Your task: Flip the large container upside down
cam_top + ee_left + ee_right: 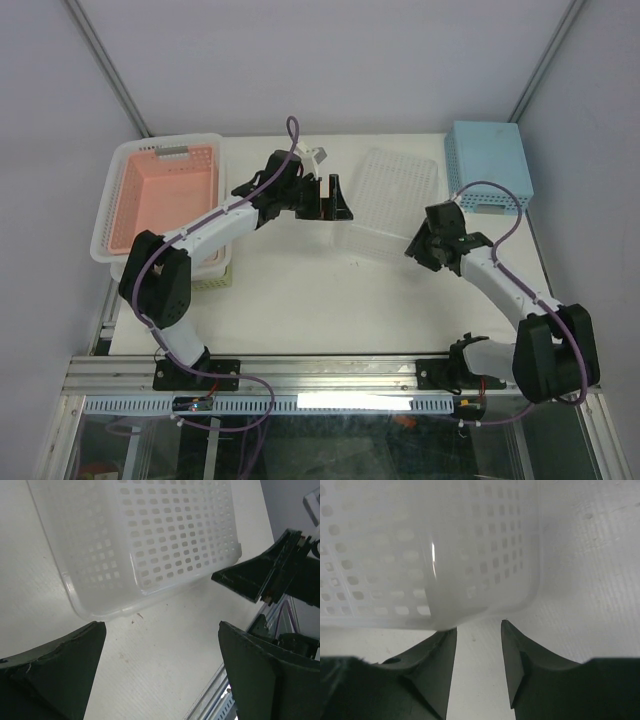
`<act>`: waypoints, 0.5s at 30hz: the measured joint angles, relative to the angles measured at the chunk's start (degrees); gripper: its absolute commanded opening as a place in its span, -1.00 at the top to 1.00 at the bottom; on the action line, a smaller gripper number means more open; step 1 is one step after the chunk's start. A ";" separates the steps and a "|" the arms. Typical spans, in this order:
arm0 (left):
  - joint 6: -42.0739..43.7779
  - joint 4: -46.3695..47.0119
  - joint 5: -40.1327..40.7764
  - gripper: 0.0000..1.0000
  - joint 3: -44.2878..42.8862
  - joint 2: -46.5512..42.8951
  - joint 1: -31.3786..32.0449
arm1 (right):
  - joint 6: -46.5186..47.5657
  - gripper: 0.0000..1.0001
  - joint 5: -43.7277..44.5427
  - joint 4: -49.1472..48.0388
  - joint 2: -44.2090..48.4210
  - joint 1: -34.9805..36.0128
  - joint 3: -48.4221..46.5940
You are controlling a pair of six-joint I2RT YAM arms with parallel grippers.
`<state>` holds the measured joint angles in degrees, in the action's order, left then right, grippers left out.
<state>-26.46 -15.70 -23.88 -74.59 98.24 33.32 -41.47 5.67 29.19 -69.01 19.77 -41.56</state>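
The large container (395, 195) is a translucent white perforated basket lying mid-table, a little to the right. In the left wrist view the large container (165, 535) fills the upper part, its rim resting on the table. My left gripper (330, 195) hovers just left of it, wide open, and between the jaws of this left gripper (161, 630) only bare table shows. My right gripper (425, 240) sits at the basket's near right corner. In its wrist view, the right gripper (478, 626) is narrowly open, with the rounded rim corner (470, 610) just beyond its tips and overlapping the left fingertip.
A white basket (115, 215) holding a pink basket (165, 190) stands at the left, stacked on a pale green one (215, 280). A pale blue basket (488, 165) sits at the back right. A metal rail (330, 370) runs along the near edge.
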 measured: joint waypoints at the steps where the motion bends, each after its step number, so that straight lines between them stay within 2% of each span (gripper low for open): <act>1: 0.00 0.00 -0.02 -0.98 0.15 0.00 -0.02 | 0.22 0.12 0.59 -0.48 -0.83 -2.19 -0.42; 6: 0.00 -0.13 -0.55 -0.98 0.42 0.04 -0.02 | 1.29 0.12 1.44 -1.05 -4.79 -10.64 -4.09; 11: 0.00 -0.09 -2.14 -0.98 0.39 1.84 -0.04 | 2.01 0.11 1.29 -0.98 -4.26 -11.32 -5.62; 15: 0.04 -0.13 -3.15 -0.98 0.39 4.79 0.00 | 2.03 0.11 -0.48 -1.14 1.29 -11.28 -4.04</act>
<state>-26.41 -15.84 -27.03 -74.19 103.02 33.32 -39.44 5.19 28.05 -67.72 8.49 -45.60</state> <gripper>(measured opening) 0.991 0.444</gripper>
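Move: The upturned white container lies skewed on the table, its middle about 12 cm ahead of the right hand and 6 cm to its left, at roughly that hand's height; its near-right corner is right beside the fingers. The upturned blue container stands some 20 cm ahead of the right hand and 18 cm to its right. From the left hand the white container's middle is about 5 cm ahead, 11 cm to the right and 8 cm below. With its half-open fingers already against the white container's near-right corner, the right hand pushes rightward and forward, about 5 cm and 4 cm, turning roughly 10 degrees clockwise, then comes free and rises about 3 cm. The left hand, wide open, holds nearly still at the container's left, then sinks 3 to 4 cm. ##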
